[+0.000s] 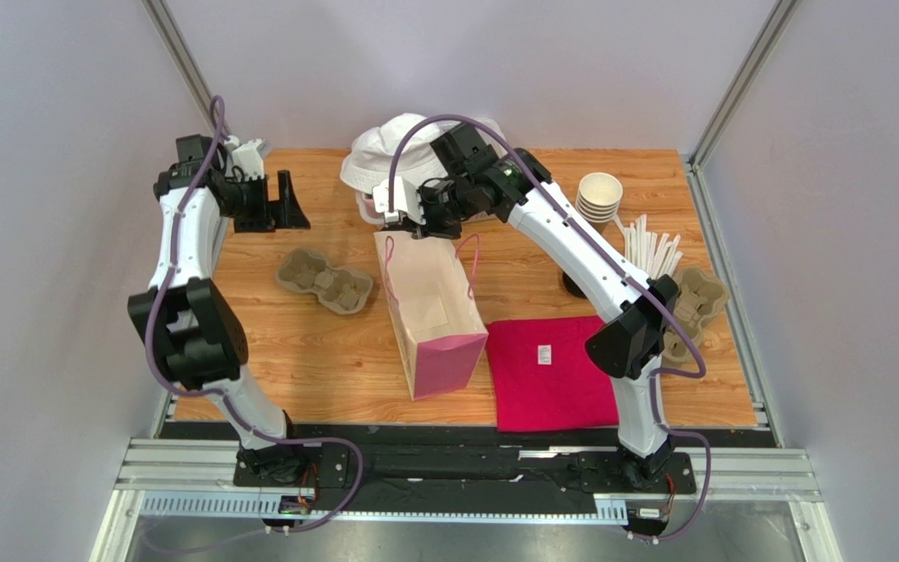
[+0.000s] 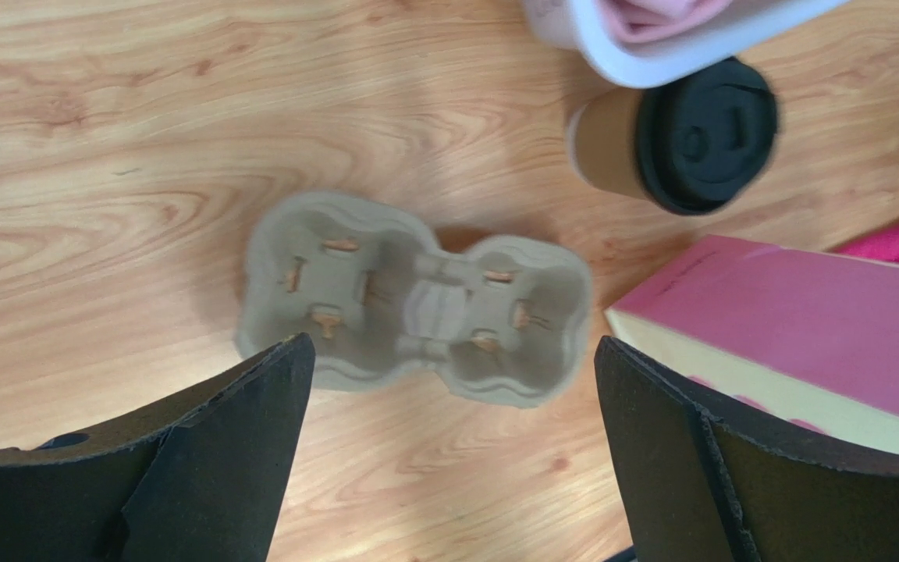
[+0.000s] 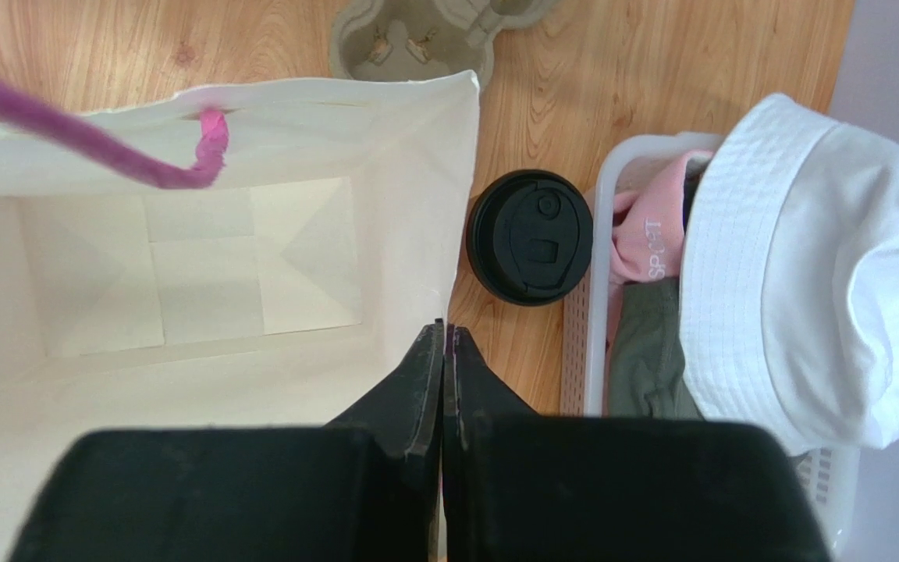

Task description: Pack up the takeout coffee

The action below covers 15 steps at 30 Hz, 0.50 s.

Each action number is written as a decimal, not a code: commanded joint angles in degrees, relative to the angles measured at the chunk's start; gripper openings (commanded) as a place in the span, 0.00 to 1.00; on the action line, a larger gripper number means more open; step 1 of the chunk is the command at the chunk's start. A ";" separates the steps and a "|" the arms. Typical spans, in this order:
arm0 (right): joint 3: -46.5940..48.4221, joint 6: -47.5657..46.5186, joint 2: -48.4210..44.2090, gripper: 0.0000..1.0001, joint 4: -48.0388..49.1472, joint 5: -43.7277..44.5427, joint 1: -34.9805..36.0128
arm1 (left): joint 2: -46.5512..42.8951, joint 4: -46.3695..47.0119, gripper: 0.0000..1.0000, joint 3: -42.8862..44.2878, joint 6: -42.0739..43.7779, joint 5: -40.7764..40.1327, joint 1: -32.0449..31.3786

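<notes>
The takeout coffee (image 3: 530, 238), a tan cup with a black lid (image 2: 700, 135), stands on the table between the open paper bag (image 3: 185, 281) and a white basket (image 3: 583, 340). The bag (image 1: 431, 310) is white inside and pink outside, with pink cord handles. My right gripper (image 3: 444, 330) is shut on the bag's rim on the side nearest the coffee, and hangs over the bag's far end (image 1: 419, 217). My left gripper (image 2: 452, 342) is open with nothing between its fingers, held above the table just short of a cup carrier (image 2: 419, 299); it shows at the far left (image 1: 278, 201).
The two-cup pulp carrier (image 1: 323, 281) lies left of the bag. The basket holds clothes under a white hat (image 1: 402, 152). A folded pink cloth (image 1: 548, 375) lies near the front. Stacked lidless cups (image 1: 600, 193), white sticks (image 1: 654, 248) and more carriers (image 1: 695, 307) sit at the right.
</notes>
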 commanded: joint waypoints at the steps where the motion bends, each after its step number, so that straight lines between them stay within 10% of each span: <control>1: 3.16 8.36 -1.65 0.00 -1.17 4.46 0.15 | 7.44 -5.32 0.99 6.84 8.64 3.59 3.71; 15: -0.09 20.68 -3.50 0.00 -2.93 4.47 -1.17 | 18.96 0.13 0.75 3.51 15.32 2.27 7.84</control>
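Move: The carrier tray lies about 17 cm below the left hand, level with it fore and aft and some 4 cm to its right. From that hand the coffee cup stands roughly 17 cm right and 4 cm ahead, the paper bag about 25 cm right and 15 cm back. The right hand already pinches the bag's far rim, the bag's middle about 8 cm back and 13 below; the cup is 7 cm ahead and 6 left of it. Still pinching the far rim of the paper bag, the shut right fingers turn about 15 degrees clockwise, tilt a little and ease some 2 cm to the right. Meanwhile the left hand, touching nothing, sinks about 10 cm towards the carrier tray while swinging 5 cm out to its left, tipping slightly further down, its wide-open fingers starting to narrow. ##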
